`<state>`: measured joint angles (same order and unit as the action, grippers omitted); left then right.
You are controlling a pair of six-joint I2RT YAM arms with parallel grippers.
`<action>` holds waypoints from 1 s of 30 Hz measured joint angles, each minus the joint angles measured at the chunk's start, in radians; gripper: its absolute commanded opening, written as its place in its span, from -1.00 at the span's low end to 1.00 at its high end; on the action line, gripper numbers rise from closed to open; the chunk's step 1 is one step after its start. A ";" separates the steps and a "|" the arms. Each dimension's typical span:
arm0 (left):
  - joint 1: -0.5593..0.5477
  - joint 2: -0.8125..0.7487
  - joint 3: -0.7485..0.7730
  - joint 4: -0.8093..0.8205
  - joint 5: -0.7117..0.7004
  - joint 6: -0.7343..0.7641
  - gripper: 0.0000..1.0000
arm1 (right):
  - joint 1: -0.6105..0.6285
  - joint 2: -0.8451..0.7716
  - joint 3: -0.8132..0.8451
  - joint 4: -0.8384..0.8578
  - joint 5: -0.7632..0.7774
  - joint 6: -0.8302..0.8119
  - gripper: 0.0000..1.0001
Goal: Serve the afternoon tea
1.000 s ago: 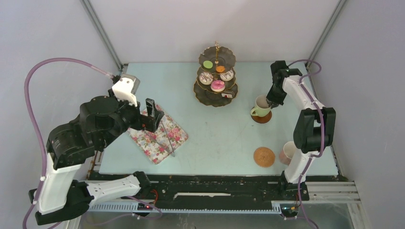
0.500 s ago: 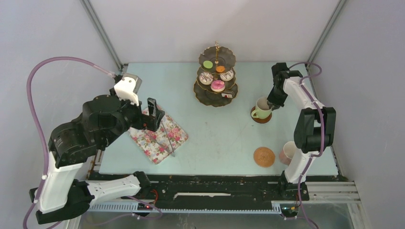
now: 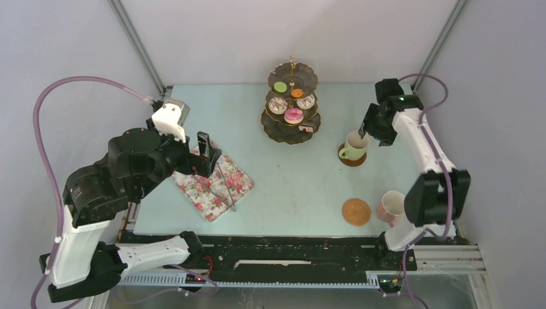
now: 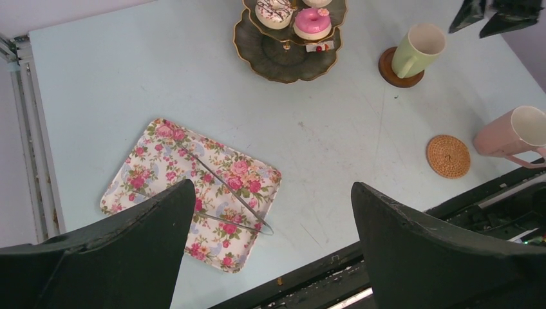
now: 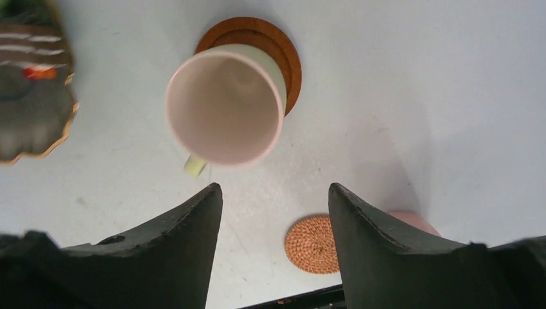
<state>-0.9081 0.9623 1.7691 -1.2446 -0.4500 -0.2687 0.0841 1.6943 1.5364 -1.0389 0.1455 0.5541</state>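
Observation:
A three-tier dark stand (image 3: 288,131) holds small toy cakes: a green piece (image 3: 280,87), an orange piece (image 3: 297,93), chocolate-striped white doughnuts (image 3: 277,105) and a pink doughnut (image 3: 293,115). A cream-green cup (image 3: 353,146) stands on a dark brown coaster (image 3: 353,159). A pink cup (image 3: 391,206) stands beside a woven coaster (image 3: 356,211). My right gripper (image 3: 368,129) is open and empty, just above and right of the cream cup (image 5: 225,106). My left gripper (image 3: 207,154) is open and empty, raised over the floral tray (image 3: 212,184).
Long grey tongs (image 3: 225,187) lie on the floral tray (image 4: 193,187). The pink cup (image 4: 512,132) sits near the table's front right edge. The black front rail (image 3: 290,248) runs along the near edge. Grey walls enclose the back and sides.
My right gripper has let go of the cream cup's rim and moved up and to the right, with its arm swinging outward. The left arm has barely moved.

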 measured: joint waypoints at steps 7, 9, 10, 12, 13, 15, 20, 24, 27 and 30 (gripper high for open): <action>-0.002 -0.001 0.015 0.000 0.010 -0.001 0.97 | 0.050 -0.364 -0.133 -0.031 -0.063 -0.117 0.28; -0.002 0.000 0.015 0.000 0.017 -0.002 0.97 | 0.129 -0.449 -0.216 -0.058 -0.081 -0.117 0.24; -0.002 0.000 0.015 0.000 0.021 -0.002 0.97 | 0.167 -0.470 -0.249 -0.063 -0.088 -0.113 0.16; -0.003 0.002 0.015 0.001 0.035 -0.003 0.97 | 0.269 -0.498 -0.344 -0.064 -0.099 -0.078 -0.02; -0.003 0.003 0.015 0.001 0.039 -0.003 0.97 | 0.310 -0.502 -0.385 -0.062 -0.102 -0.061 -0.12; -0.003 0.006 0.015 0.001 0.050 -0.006 0.97 | 0.402 -0.504 -0.480 -0.042 -0.114 -0.004 -0.30; -0.006 0.016 0.015 0.001 0.089 -0.019 0.97 | 0.575 -0.479 -0.624 0.005 -0.076 0.149 -0.53; -0.009 0.018 0.015 0.001 0.094 -0.020 0.97 | 0.649 -0.374 -0.626 0.010 0.019 0.251 -0.55; -0.012 0.018 0.015 0.001 0.095 -0.019 0.97 | 0.657 -0.329 -0.655 0.017 0.074 0.307 -0.54; -0.013 0.018 0.015 0.001 0.095 -0.019 0.97 | 0.650 -0.312 -0.694 0.005 0.114 0.360 -0.51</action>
<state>-0.9211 0.9798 1.7840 -1.2438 -0.3550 -0.2882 0.7341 1.3823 0.8421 -1.0336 0.2592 0.9146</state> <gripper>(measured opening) 0.985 0.231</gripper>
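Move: The woven coaster lies some 19 cm back of the right hand and 5 cm to its left, about 14 cm below the fingers. The pink mug stands about 10 cm to the right of that coaster. The green cup just let go is about 3 cm ahead and 5 cm left of the hand, on the wooden coaster. From the left hand the woven coaster is about 45 cm to the right, level in reach, and 40 cm below. To the woven coaster comes the right hand, already free of the green cup: it climbs about 6 cm, sweeps back some 21 cm and to the left, then sinks to just above the table by the coaster's left edge, easing back right at the end. The fingers narrow from roughly two-thirds to a quarter open and tip to point nearly straight down. The left hand drifts 2 cm right. ##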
